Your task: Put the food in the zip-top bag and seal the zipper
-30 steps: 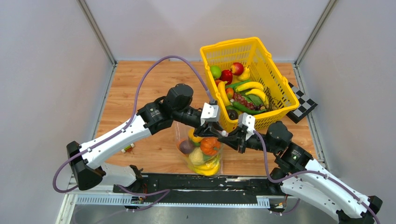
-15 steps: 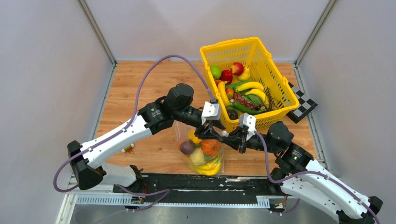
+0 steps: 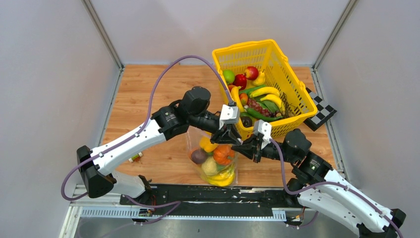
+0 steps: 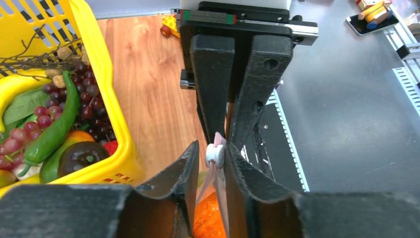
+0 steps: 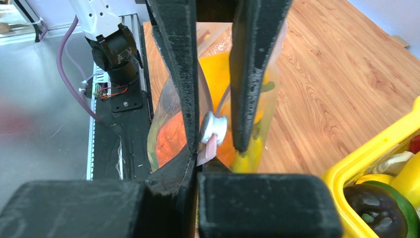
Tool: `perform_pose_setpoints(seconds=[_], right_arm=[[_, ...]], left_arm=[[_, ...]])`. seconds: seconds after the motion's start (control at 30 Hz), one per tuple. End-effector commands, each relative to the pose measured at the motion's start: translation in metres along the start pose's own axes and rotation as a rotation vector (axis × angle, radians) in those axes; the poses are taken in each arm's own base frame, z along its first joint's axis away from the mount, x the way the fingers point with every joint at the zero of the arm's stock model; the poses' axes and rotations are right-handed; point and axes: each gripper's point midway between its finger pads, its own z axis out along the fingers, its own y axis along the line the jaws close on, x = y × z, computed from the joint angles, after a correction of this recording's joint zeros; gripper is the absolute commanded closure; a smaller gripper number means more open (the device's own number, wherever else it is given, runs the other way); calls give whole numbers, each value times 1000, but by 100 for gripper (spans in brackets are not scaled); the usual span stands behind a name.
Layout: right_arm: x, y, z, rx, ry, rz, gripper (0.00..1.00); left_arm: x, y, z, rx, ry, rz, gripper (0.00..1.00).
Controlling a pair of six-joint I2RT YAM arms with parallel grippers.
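Note:
The clear zip-top bag (image 3: 216, 171) stands upright near the table's front, holding food: an orange pumpkin (image 3: 223, 154), a purple piece and yellow pieces. My right gripper (image 3: 246, 147) is shut on the pink end tab of the zipper (image 5: 208, 148) at the bag's top right corner. My left gripper (image 3: 229, 136) straddles the top edge just left of it. Its jaws stand narrowly apart around the white zipper slider (image 4: 215, 154), which touches only one finger. The slider also shows in the right wrist view (image 5: 213, 128). The two grippers nearly meet tip to tip.
A yellow basket (image 3: 292, 87) stands behind the grippers at the right, full of bananas, apples, grapes and green pieces; its wall is close beside my left fingers (image 4: 114, 99). A checkered board (image 3: 322, 111) lies at the right edge. A small toy (image 3: 136, 157) lies by the left arm.
My left gripper has moved right along the bag's top edge, closer to the right gripper. The right gripper and the bag have stayed put.

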Motion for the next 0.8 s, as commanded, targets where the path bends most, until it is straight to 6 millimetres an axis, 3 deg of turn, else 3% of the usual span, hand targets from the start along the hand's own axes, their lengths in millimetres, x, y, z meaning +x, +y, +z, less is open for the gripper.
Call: perform_pose_setpoints(seconds=[0.0, 0.13, 0.3, 0.57, 0.7, 0.77], right_arm=[[-36, 0, -2, 5, -119, -61, 100], [-35, -2, -3, 16, -120, -59, 100], [-36, -2, -6, 28, -140, -56, 100], [-45, -2, -7, 28, -170, -88, 62], [-42, -4, -3, 25, -151, -95, 60], [-41, -5, -1, 23, -151, -102, 66]], left_arm=[[-19, -1, -4, -16, -30, 24, 72], [-17, 1, -7, -37, -15, 27, 76], [-11, 3, -13, -77, 16, 31, 94], [-20, -5, -11, -34, -26, 32, 100], [-21, -8, -12, -24, -33, 36, 100], [-23, -9, -14, -24, -37, 41, 100]])
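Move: Between the left hand's half-open fingertips sits the bag's white zip slider, practically at its hand point. The right hand is shut on the zip end just beside it, with the slider about 2 cm to its left. From the left hand, the orange pumpkin in the bag hangs some 5 cm left, 2 cm back and 12 cm below, the bananas roughly 6 cm back, 5 cm left and 24 cm below. The yellow crate's middle is about 26 cm ahead, 16 cm right and 20 cm below. Closing on the zip slider, the left fingers pinch it from both sides while that hand stays nearly in place, its grip effort rising as they shut. Only then does the right hand spread its fingers to a bit under half open, letting go of the zip end beside the slider, and lift about 1.5 cm, tilting slightly. ##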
